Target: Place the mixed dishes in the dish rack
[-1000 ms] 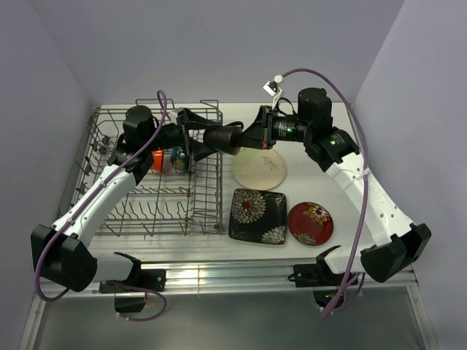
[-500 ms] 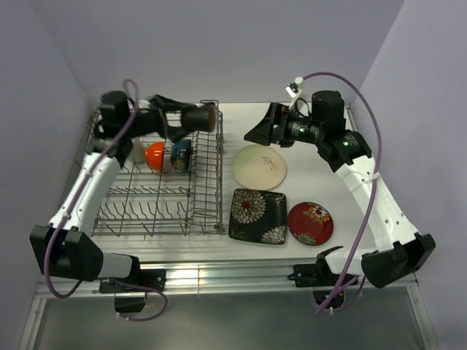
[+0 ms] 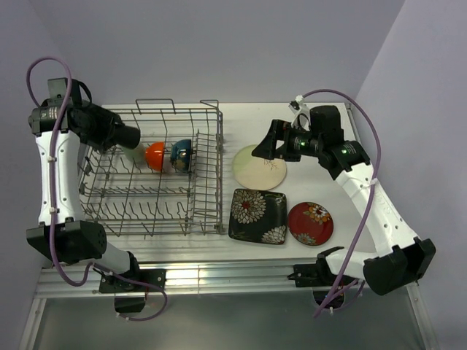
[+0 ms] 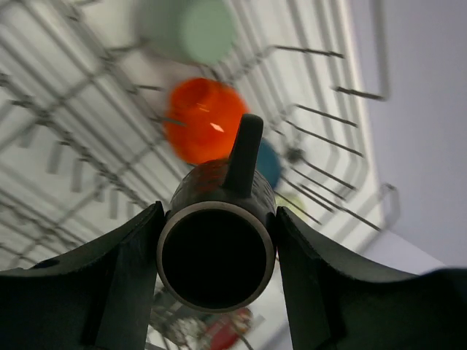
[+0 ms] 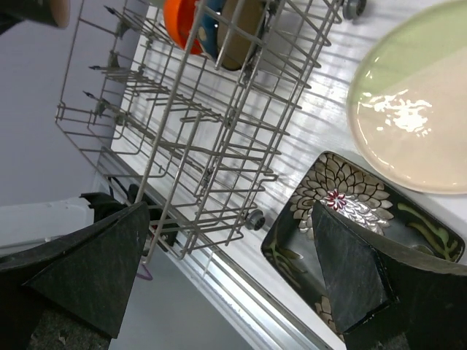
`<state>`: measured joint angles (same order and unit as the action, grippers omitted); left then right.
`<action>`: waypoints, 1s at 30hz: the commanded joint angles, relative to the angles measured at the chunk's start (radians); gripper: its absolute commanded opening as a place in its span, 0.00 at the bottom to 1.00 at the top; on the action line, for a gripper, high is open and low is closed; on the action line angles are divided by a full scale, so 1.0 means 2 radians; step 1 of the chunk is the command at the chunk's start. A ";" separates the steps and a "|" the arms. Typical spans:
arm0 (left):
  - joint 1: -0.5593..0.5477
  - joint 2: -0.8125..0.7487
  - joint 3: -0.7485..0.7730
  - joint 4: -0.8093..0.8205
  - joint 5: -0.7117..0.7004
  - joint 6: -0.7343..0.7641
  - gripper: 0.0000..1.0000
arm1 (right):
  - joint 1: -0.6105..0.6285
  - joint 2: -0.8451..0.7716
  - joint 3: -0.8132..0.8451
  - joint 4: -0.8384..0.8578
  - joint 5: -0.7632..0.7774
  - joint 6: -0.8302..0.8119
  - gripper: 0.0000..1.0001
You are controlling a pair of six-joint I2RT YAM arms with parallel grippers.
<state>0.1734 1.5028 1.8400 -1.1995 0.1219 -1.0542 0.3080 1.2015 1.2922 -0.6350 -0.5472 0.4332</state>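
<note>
My left gripper (image 3: 121, 135) is shut on a brown cup (image 4: 215, 251), held on its side over the far left end of the dish rack (image 3: 206, 191). In the left wrist view the cup's dark mouth faces the camera between both fingers (image 4: 124, 270). An orange bowl (image 3: 155, 155) and a dark blue bowl (image 3: 182, 152) stand in the rack, with a pale green cup (image 4: 197, 29) beyond them. My right gripper (image 3: 263, 143) hangs open and holds nothing, above the pale green-cream plate (image 3: 260, 168). The black square floral plate (image 3: 257, 216) and the red floral plate (image 3: 310, 223) lie on the table.
The rack's raised right wall (image 5: 241, 138) stands close beside the black square plate (image 5: 350, 219) and the pale plate (image 5: 416, 131). The table's metal front rail (image 3: 233, 277) runs along the near edge. Purple walls close in the back and both sides.
The right gripper let go of the brown cup and opened, then dropped over the pale plate. The left arm swung the cup from the rack's right side to its far left end.
</note>
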 commanded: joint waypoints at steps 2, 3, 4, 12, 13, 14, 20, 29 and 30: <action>-0.021 -0.012 -0.038 -0.028 -0.151 0.055 0.00 | 0.009 0.011 0.007 0.012 -0.017 -0.013 1.00; -0.027 -0.013 -0.046 -0.019 -0.183 0.058 0.00 | 0.012 0.015 0.009 0.011 -0.016 -0.014 1.00; -0.032 -0.017 -0.056 -0.013 -0.199 0.057 0.00 | 0.014 0.016 0.009 0.011 -0.014 -0.015 1.00; -0.064 0.001 -0.100 0.034 -0.281 0.053 0.00 | 0.015 0.007 -0.006 0.005 -0.004 -0.023 1.00; -0.064 0.011 -0.094 0.038 -0.293 0.055 0.00 | 0.015 0.006 -0.006 0.005 -0.003 -0.024 1.00; -0.069 0.016 -0.091 0.039 -0.301 0.057 0.00 | 0.015 0.007 -0.006 0.003 -0.002 -0.025 1.00; -0.074 0.058 -0.059 0.048 -0.317 0.065 0.00 | 0.015 0.010 -0.001 -0.002 0.001 -0.028 1.00; -0.082 0.107 -0.039 0.066 -0.319 0.072 0.00 | 0.015 0.014 -0.001 -0.005 0.005 -0.030 1.00; -0.083 0.115 -0.036 0.061 -0.322 0.072 0.00 | 0.015 0.013 0.000 -0.006 0.006 -0.031 1.00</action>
<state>0.0143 1.7195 1.7073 -1.1126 -0.4767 -0.9318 0.3340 1.2385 1.2835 -0.6472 -0.5510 0.3943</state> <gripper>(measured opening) 0.635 0.994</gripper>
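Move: My left hand already grips the dark mug high above the rack. The free spot for it, just left of the upturned green cup, is about 5 cm ahead, 8 cm left and 20 cm below. The green cup stands roughly 6 cm ahead and 3 cm left of my left hand, the orange bowl 6 cm ahead and 4 cm right. From my idle right hand that spot is some 49 cm left and 13 cm ahead, 18 cm down. With its grip unchanged, my left hand lowers the mug about 12 cm towards the free spot beside the green cup, shifting some 5 cm left. It draws back slightly during the fast early drop, then eases forward and more slowly down, while the wrist rolls and tips some 35 degrees until the fingers point more steeply down and off to the left. ##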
